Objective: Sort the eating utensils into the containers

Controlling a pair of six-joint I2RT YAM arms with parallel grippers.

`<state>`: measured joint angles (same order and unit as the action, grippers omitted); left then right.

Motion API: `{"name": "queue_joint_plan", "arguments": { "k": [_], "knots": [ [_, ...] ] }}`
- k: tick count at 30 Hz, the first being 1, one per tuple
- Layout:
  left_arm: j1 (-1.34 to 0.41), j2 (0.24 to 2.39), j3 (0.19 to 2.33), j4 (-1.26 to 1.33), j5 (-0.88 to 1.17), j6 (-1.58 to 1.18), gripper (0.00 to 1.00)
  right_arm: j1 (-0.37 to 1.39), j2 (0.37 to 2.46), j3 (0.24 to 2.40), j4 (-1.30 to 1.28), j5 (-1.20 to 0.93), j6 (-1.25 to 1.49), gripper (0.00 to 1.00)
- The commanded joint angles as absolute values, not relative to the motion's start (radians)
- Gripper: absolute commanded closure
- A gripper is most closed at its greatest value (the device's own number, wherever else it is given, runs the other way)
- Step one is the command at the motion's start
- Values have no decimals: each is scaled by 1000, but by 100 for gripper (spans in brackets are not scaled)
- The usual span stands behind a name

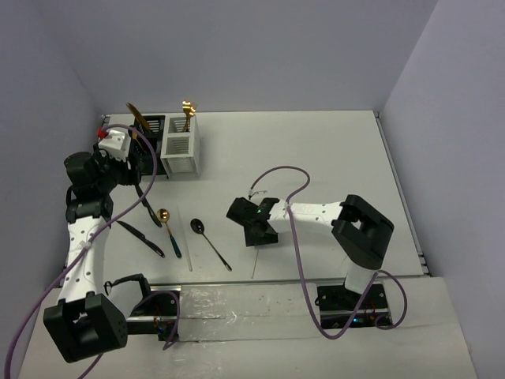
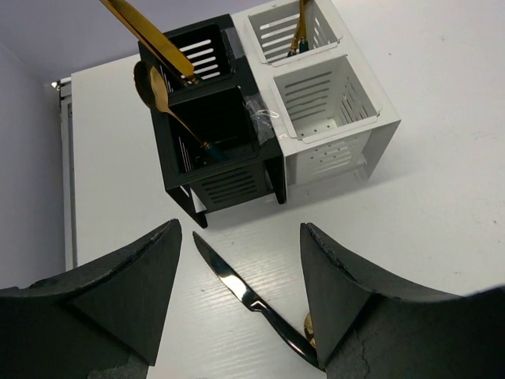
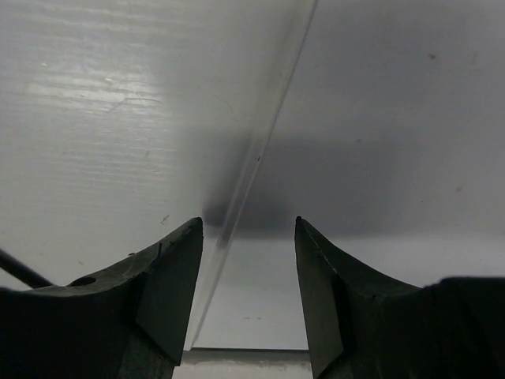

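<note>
The containers are joined side by side at the back left: a black caddy (image 1: 148,158) (image 2: 213,150) and a white caddy (image 1: 181,147) (image 2: 323,103). A gold spoon (image 2: 158,87) and a gold knife (image 2: 150,35) lean out of the black one. A gold-headed utensil (image 1: 188,113) stands in the white one. My left gripper (image 1: 132,162) (image 2: 239,229) hangs open just in front of the black caddy, above a black knife (image 2: 245,296) on the table. My right gripper (image 1: 256,227) (image 3: 248,225) is low over the table, open. A thin white stick (image 1: 255,264) (image 3: 260,142) lies between its fingers, close to the left one.
More utensils lie in front of the caddies: a gold spoon with a dark handle (image 1: 167,229), a black spoon (image 1: 210,243), a second black piece (image 1: 142,237) and another white stick (image 1: 190,249). A shiny strip (image 1: 237,290) marks the table's near edge. Walls close in the left and back.
</note>
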<state>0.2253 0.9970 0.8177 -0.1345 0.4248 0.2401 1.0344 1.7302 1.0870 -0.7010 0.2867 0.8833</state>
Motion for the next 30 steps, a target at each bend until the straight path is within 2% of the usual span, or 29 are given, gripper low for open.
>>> {"name": "queue_joint_plan", "arguments": {
  "k": [1,6,8,11,12,17,23,27,29,30],
  "knots": [
    [229,989,822,-117,452,256,29,1040,1788,1065,-657,233,881,43],
    [229,997,825,-110,465,247,29,1037,1829,1052,-657,242,899,50],
    [230,999,830,-117,460,249,29,1037,1819,1008,-631,224,902,64],
    [230,1003,833,-112,471,242,29,1031,1810,974,-612,216,904,98],
    [230,1009,839,-115,479,242,29,1029,1812,979,-615,224,899,100],
    [232,1055,880,-129,483,209,30,1002,1778,1003,-634,333,864,100],
    [232,1060,888,-184,508,247,30,1012,1608,1077,-528,518,702,100],
    [236,1055,888,-195,486,215,30,1012,1525,1198,-346,644,508,100],
    [236,1034,870,-183,483,190,30,1009,1520,1244,-119,673,334,100],
    [238,1022,865,-183,479,186,30,1008,1534,1256,76,673,283,100]
  ]
}}
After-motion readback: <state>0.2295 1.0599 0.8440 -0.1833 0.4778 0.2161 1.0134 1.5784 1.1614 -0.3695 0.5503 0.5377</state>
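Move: The white chopstick lies right under the right hand's open fingers, its middle some 2 cm below and about 1 cm to the left, running roughly fore-and-aft. From that hand, the black spoon is about 14 cm to the left and 2 cm back, and a second white chopstick about 23 cm to the left and level with it. From the left hand, the first chopstick is roughly 35 cm to the right, 16 cm back and 24 cm below. The white chopstick on the table is pinched near its middle by the right hand, which sinks the last 1.5 cm, shifts about 1 cm left and closes its fingers. It then lifts the chopstick with gathering speed, some 13 cm up and 10 cm forward, bending slightly left towards the containers while the wrist tips the fingers up by about 30 degrees. ##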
